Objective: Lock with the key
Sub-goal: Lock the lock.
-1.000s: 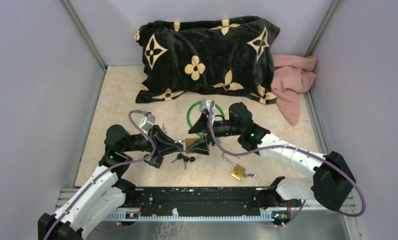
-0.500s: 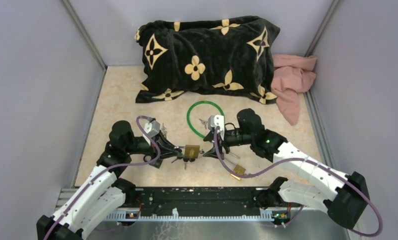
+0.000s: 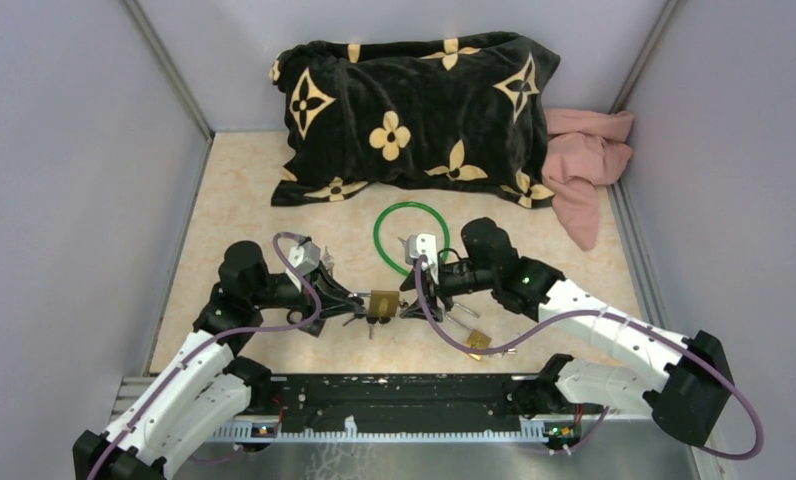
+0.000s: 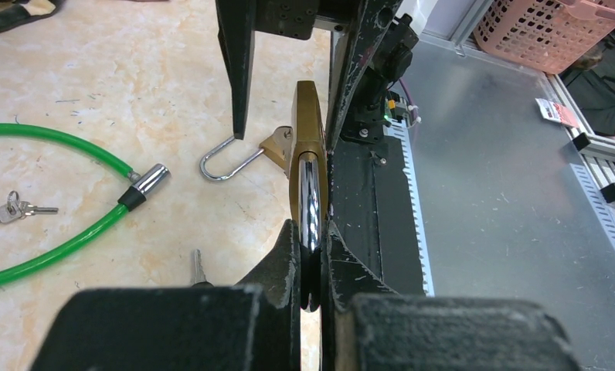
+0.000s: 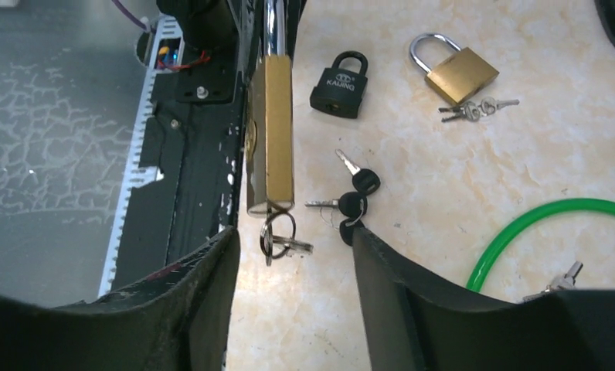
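Note:
My left gripper point(image 3: 359, 300) is shut on the steel shackle point(image 4: 310, 202) of a brass padlock point(image 3: 382, 300) and holds it edge-on above the table. In the right wrist view the padlock point(image 5: 270, 131) has a key on a ring point(image 5: 280, 236) hanging from its bottom end. My right gripper point(image 5: 295, 232) is open, its fingers either side of that key ring without touching it. It faces the left gripper point(image 4: 310, 263) across the padlock point(image 4: 307, 147) and shows in the top view point(image 3: 410, 303).
A second brass padlock point(image 3: 477, 340) with keys lies at front right. Black-headed keys point(image 5: 355, 193) lie under the held lock. A black padlock point(image 5: 340, 83), a third brass padlock point(image 5: 459, 73) and a green cable lock point(image 3: 411, 232) lie nearby. A pillow point(image 3: 414, 110) and pink cloth point(image 3: 584, 160) lie behind.
The right gripper drew back to the right from the padlock, then moved left again up to its key end. The left gripper has kept hold of the padlock, shifting slightly.

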Robot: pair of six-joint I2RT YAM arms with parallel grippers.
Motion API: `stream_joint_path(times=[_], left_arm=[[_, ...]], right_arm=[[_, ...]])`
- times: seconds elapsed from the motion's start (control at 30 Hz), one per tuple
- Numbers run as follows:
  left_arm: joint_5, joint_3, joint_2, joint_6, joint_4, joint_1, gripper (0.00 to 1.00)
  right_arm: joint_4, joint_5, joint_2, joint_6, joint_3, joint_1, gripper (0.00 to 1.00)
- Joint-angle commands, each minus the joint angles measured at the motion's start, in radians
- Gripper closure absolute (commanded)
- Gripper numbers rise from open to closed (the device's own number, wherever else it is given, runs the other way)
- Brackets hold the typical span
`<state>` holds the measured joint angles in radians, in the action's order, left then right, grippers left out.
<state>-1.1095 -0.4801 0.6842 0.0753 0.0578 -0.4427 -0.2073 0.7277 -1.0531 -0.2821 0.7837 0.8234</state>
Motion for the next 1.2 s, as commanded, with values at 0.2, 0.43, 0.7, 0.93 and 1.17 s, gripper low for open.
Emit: stream_joint_path(times=[0.2, 0.43, 0.7, 0.93, 1.17], left_arm=[[-0.035, -0.061, -0.013, 0.000, 0.064, 0.002, 1.00], [0.007, -0.152, -0.014, -0.276, -0.204, 0.016, 1.00], [0.225, -0.245, -0.002, -0.618, -0.556, 0.025, 1.00], [0.388, -0.065, 0.049, 0.067, -0.173, 0.025, 1.00], [0.226, 0.118, 0.122, 0.358, 0.108, -0.011, 1.00]], right_arm=[[0.011, -0.031, -0.023, 0.015, 0.092, 0.034, 0.94], [-0.111, -0.123, -0.024, -0.066, 0.081, 0.011, 1.00], [-0.154, -0.221, -0.011, -0.106, 0.036, -0.191, 1.00], [-0.040, -0.163, -0.094, 0.226, 0.057, -0.183, 1.00], [0.041, -0.198, -0.156, 0.680, -0.121, -0.003, 1.00]])
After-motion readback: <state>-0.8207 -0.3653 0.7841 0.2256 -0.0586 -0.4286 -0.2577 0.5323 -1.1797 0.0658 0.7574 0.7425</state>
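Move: The keys hanging from the closed brass padlock's keyhole are between the right hand's open fingertips, only about 1 cm to its left and 1 cm above it; the padlock body is some 6 cm to its left. On the table, roughly 18 cm below, the black-headed keys lie 6 cm ahead and 10 cm left, and the open padlock 12 cm to the right, about level fore and aft. From the left hand, which holds the shackle, the hanging keys are about 9 cm to the right. The hanging keys are pinched as the right fingers shut, then drawn out of the padlock as that hand pulls forward and to its right, about 9 cm, turning some 20 degrees clockwise. The left hand keeps its grip on the shackle, easing forward and left, then sinks about 9 cm with the padlock, while the right, still gripping the keys, swings back left and down. ##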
